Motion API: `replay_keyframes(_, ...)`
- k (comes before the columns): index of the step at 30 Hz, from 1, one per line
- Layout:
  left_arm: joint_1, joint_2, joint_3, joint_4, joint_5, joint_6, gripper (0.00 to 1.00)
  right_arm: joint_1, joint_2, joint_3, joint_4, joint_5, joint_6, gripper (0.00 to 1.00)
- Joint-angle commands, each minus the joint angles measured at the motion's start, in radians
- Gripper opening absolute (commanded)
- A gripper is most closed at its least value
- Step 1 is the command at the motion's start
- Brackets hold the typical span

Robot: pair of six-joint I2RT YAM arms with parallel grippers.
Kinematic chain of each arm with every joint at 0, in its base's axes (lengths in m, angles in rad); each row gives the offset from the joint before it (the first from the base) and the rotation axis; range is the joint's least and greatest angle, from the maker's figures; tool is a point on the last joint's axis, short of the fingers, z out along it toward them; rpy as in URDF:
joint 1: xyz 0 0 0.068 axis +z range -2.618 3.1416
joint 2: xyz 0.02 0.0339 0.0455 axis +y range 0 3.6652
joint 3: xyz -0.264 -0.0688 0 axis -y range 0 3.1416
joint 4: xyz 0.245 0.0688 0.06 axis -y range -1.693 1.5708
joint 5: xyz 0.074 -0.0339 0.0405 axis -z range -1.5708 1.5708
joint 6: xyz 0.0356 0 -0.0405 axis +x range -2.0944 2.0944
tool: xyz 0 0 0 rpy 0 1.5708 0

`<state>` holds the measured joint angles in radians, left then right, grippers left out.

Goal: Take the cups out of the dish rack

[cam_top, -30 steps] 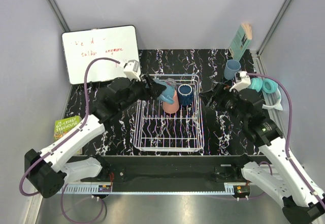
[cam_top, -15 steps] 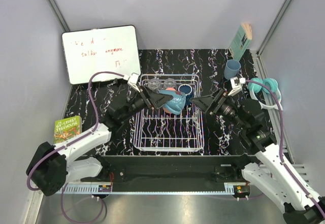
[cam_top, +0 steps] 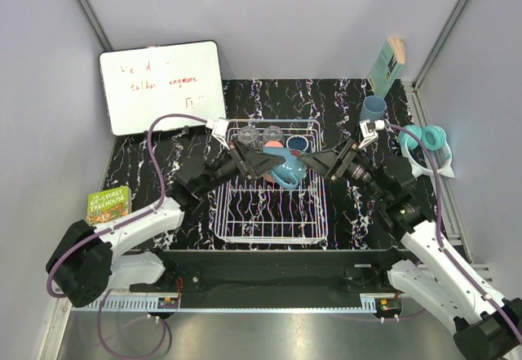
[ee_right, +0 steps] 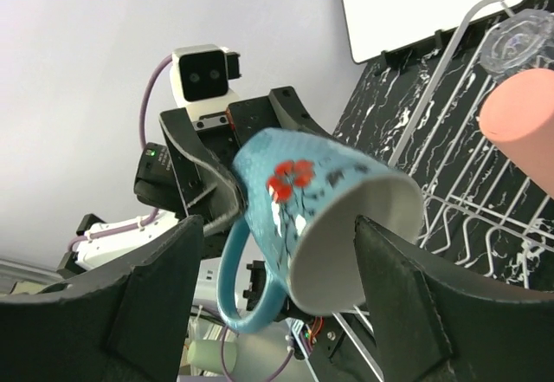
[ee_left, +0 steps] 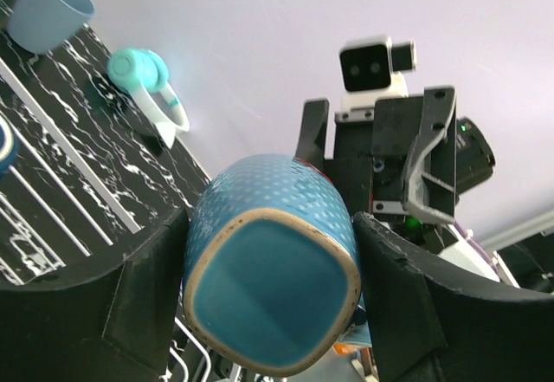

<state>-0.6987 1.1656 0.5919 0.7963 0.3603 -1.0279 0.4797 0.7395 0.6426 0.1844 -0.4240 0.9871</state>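
Observation:
My left gripper [cam_top: 273,164] is shut on a light blue mug [cam_top: 285,168] with a red flower, held on its side above the dish rack [cam_top: 273,221]. In the left wrist view the mug's base [ee_left: 273,300] fills the gap between the fingers. My right gripper [cam_top: 314,162] faces the mug's mouth [ee_right: 346,243], open, with a finger on either side of the rim end. Two clear glasses [cam_top: 247,136], a salmon tumbler [cam_top: 276,144] and a navy mug [cam_top: 298,142] stand at the rack's far end. Another light blue cup [cam_top: 373,108] stands on the table at the back right.
Teal headphones [cam_top: 428,141] lie to the right of the rack. A whiteboard [cam_top: 161,85] leans at the back left. A green book [cam_top: 108,205] lies at the left edge and another book [cam_top: 387,64] stands at the back right.
The left gripper has moved the blue mug, already held up over the rack, a little toward the right gripper. The right arm has swung left, bringing its open jaws up to the mug's mouth.

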Motion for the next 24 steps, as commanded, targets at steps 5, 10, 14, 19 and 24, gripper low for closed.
replay_keyframes(5,-0.054,0.039,0.057,0.178,0.017,-0.023,0.00,0.005,0.072,-0.004,0.185,-0.075,0.065,0.67)
replay_keyframes(10,-0.094,0.083,0.077,0.198,0.032,-0.024,0.00,0.004,0.075,-0.017,0.198,-0.076,0.074,0.56)
replay_keyframes(14,-0.117,0.109,0.089,0.202,0.042,-0.023,0.00,0.005,0.089,-0.035,0.234,-0.085,0.102,0.48)
replay_keyframes(19,-0.130,0.126,0.098,0.198,0.046,-0.021,0.00,0.005,0.084,-0.043,0.234,-0.085,0.110,0.23)
replay_keyframes(24,-0.128,0.089,0.114,0.095,0.023,0.035,0.00,0.005,0.029,-0.009,0.123,-0.044,0.048,0.00)
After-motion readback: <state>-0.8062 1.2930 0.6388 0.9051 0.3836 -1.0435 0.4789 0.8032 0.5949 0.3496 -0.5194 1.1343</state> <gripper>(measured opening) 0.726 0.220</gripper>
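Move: The flowered blue cup is already in the left gripper, lying sideways with its mouth towards the right hand. Its middle is about 4 cm right of the left hand point and 1 cm ahead, and some 5 cm left of the right one, 1 cm ahead and 2 cm below. Roughly 20 cm below the hands in the rack, from the right hand, are the pink cup 5 cm ahead and 9 cm left, and the dark blue cup 8 cm ahead and 2 cm left. The right fingers close from wide open to a narrow gap and pinch the flowered cup's wall at the mouth, one finger inside and the other outside, while that hand edges about 1.5 cm left. Keeping its grip on the base end, the left hand feeds the cup some 4 cm right and about half as far back, turning slightly clockwise. ##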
